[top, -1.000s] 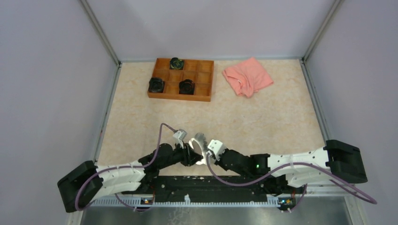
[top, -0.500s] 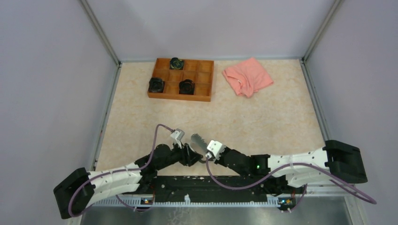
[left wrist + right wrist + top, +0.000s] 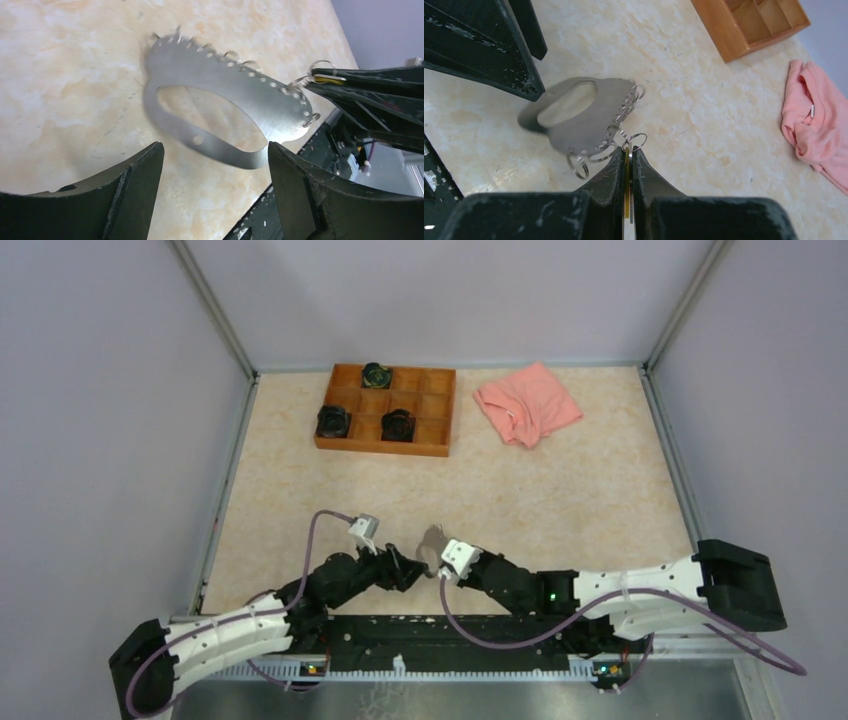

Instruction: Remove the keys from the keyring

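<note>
The keyring [image 3: 584,120], a flat silvery oval plate with holes and small split rings along its rim, hangs low over the table between the two grippers; it also shows in the top view [image 3: 432,539] and the left wrist view [image 3: 220,85]. My right gripper [image 3: 628,150] is shut on the keys [image 3: 626,175], a yellow-headed one and a silvery one edge-on between its fingers, still linked to the keyring by a small ring. My left gripper [image 3: 215,147] is open and empty, its fingers [image 3: 135,185] just short of the keyring's near band. In the top view the left gripper [image 3: 408,565] faces the right gripper [image 3: 432,565].
A wooden compartment tray [image 3: 380,447] holding three black knobby objects [image 3: 333,421] stands at the back. A pink cloth [image 3: 527,403] lies back right. The arms' black base rail [image 3: 440,630] runs along the near edge, close behind both grippers.
My left gripper has let go of the keyring but is still close beside it. The keyring now swings from the keys held by my right gripper, which has stayed nearly in place.
</note>
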You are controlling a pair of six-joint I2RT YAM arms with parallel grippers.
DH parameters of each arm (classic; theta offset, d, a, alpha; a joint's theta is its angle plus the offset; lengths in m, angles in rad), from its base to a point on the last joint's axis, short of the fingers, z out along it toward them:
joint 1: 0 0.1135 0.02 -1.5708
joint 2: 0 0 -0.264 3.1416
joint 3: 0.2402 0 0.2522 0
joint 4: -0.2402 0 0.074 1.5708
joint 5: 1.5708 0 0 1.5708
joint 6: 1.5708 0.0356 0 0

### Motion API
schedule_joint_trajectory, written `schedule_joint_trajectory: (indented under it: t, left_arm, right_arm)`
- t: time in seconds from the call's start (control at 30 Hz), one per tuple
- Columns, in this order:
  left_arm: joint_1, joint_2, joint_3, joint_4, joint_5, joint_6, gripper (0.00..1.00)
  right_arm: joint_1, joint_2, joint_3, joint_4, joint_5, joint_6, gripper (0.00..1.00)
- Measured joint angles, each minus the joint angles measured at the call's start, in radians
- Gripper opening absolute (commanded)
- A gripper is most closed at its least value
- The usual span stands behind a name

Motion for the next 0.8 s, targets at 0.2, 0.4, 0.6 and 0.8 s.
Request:
schedule_joint_trajectory:
  t: [0.2,0.4,0.6,0.8]
  left_arm:
    - [0.0,-0.088,0.0,-0.1,-0.075,-0.032,0.71]
    - [-0.001,-0.174,0.0,-0.039,-0.045,0.06,0.47]
    - [-0.006,-0.082,0.0,0.235,0.034,0.193,0.43]
    - [-0.075,0.165,0.0,0.523,0.058,0.311,0.38]
  right_arm:
    - [0.002,-0.005,-0.002,0.027,-0.003,-0.056,0.0]
    - [0.002,-0.009,-0.002,0.022,-0.038,-0.066,0.0]
    - [0.003,-0.016,-0.002,0.019,-0.073,-0.065,0.0]
    - [0.019,-0.025,-0.002,0.017,-0.108,-0.053,0.0]
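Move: Up and to the right of the open left hand, the wire keyring on the held key hangs about 7 cm right, 2 cm ahead and 3 cm above. The grey plate linked to it is some 4 cm ahead of the left hand, 4 cm right and 3 cm lower. From the right hand, already pinching the key, the ring lies just past the fingertips, roughly 1 cm ahead and 1 cm left, level. Rising about 8 cm from beside the grey plate, after a short nudge forward and left, the left hand then swings some 5 cm right towards the wire keyring, its fingertips tilting up about 20 degrees while the gap narrows to half. The right hand keeps its pinch on the key and eases back and left a couple of centimetres, turning slightly counter-clockwise. ##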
